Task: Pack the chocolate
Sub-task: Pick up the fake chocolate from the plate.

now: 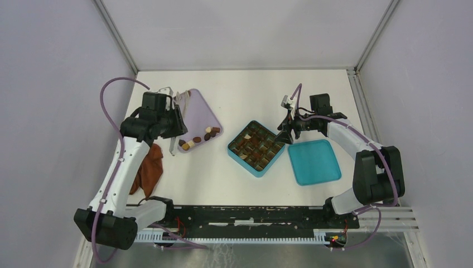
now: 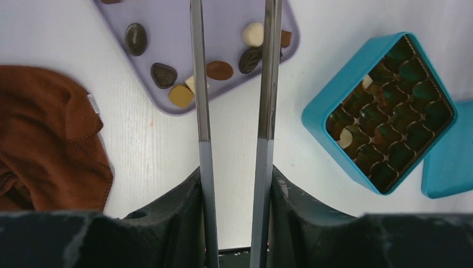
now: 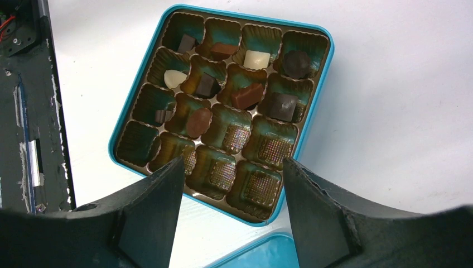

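Several loose pieces of chocolate point(image 1: 198, 138) point(image 2: 219, 70), dark, tan and cream, lie at the near end of the lilac tray point(image 1: 199, 109) point(image 2: 167, 22). My left gripper point(image 1: 172, 146) point(image 2: 234, 11) hangs high over that end. Its two long metal blades stand apart with nothing between them, and their tips run out of the top of the left wrist view. The teal box point(image 1: 256, 148) point(image 3: 312, 117) has several chocolates point(image 3: 199, 121) in its far cells; its near cells are bare. My right gripper point(image 1: 283, 135) point(image 3: 233, 162) hovers open over the box's right corner, holding nothing.
The teal lid point(image 1: 314, 162) point(image 3: 251, 254) lies flat to the right of the box. A reddish-brown cloth point(image 1: 149, 170) point(image 2: 44, 134) is crumpled by the left arm, near the tray. The black base rail point(image 1: 240, 215) runs along the table's near edge.
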Robot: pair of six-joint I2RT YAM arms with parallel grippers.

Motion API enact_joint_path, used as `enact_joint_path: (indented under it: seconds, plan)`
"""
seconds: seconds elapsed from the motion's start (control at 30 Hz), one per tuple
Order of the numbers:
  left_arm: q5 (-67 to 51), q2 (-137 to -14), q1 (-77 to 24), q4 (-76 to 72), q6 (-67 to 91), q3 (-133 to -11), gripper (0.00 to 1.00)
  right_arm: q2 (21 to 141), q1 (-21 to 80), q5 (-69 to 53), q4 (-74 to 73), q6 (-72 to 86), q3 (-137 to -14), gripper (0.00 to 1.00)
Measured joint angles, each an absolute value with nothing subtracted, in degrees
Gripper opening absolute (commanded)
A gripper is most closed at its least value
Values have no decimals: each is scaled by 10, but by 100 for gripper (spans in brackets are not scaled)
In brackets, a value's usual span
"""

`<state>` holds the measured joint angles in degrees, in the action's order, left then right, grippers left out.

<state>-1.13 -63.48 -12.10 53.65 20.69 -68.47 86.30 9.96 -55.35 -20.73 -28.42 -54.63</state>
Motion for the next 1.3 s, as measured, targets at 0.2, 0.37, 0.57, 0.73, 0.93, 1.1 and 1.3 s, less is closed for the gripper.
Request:
enact_joint_path:
  seconds: [0.2, 0.37, 0.57, 0.73, 0.93, 1.1, 1.3]
  plan:
    - [-18, -667, -51, 533, 187, -663, 44, 860, 100, -557, -211, -286, -546, 71]
    - [-27, -710, -2, 531, 168, -648, 44, 851, 100, -559, -211, -286, -546, 71]
    - [-51, -742, 31, 521, 164, -635, 43, 850, 100, -566, -215, -286, -546, 71]
    - [-74, -763, 32, 516, 164, -627, 44, 850, 100, -568, -216, -287, -546, 71]
    - [-76, -793, 32, 505, 164, -627, 44, 845, 100, -569, -217, -289, -546, 71]
    - [-75, -808, 33, 505, 164, -627, 44, 843, 100, -570, -218, -289, -546, 71]
    - [-66, -813, 32, 505, 164, -627, 45, 843, 100, -570, -218, -290, -546, 71]
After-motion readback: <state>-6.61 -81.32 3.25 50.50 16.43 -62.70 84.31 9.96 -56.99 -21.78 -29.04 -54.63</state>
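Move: The pale chocolate the left hand's tongs seem meant for lies near the plate's left edge, about 12 cm ahead of that hand, 6 cm to its left and 19 cm below. Nearest it, at the same level, a dark round piece sits roughly 11 cm ahead and 8 cm left of the hand, and a dark oval piece some 7 cm ahead and 6 cm left. From the idle right hand, the pale chocolate is about 9 cm ahead, 37 cm left and 10 cm below. Towards the pale chocolate and its dark neighbours on the plate's left side, the left hand sinks about 11 cm, drawing some 6 cm left in the first half and then going almost straight down. The wrist tips the still-held tongs down by roughly 20 degrees and turns slightly counter-clockwise; the fingers keep their opening, and whether the tongs' tips touch a piece can't be seen. ##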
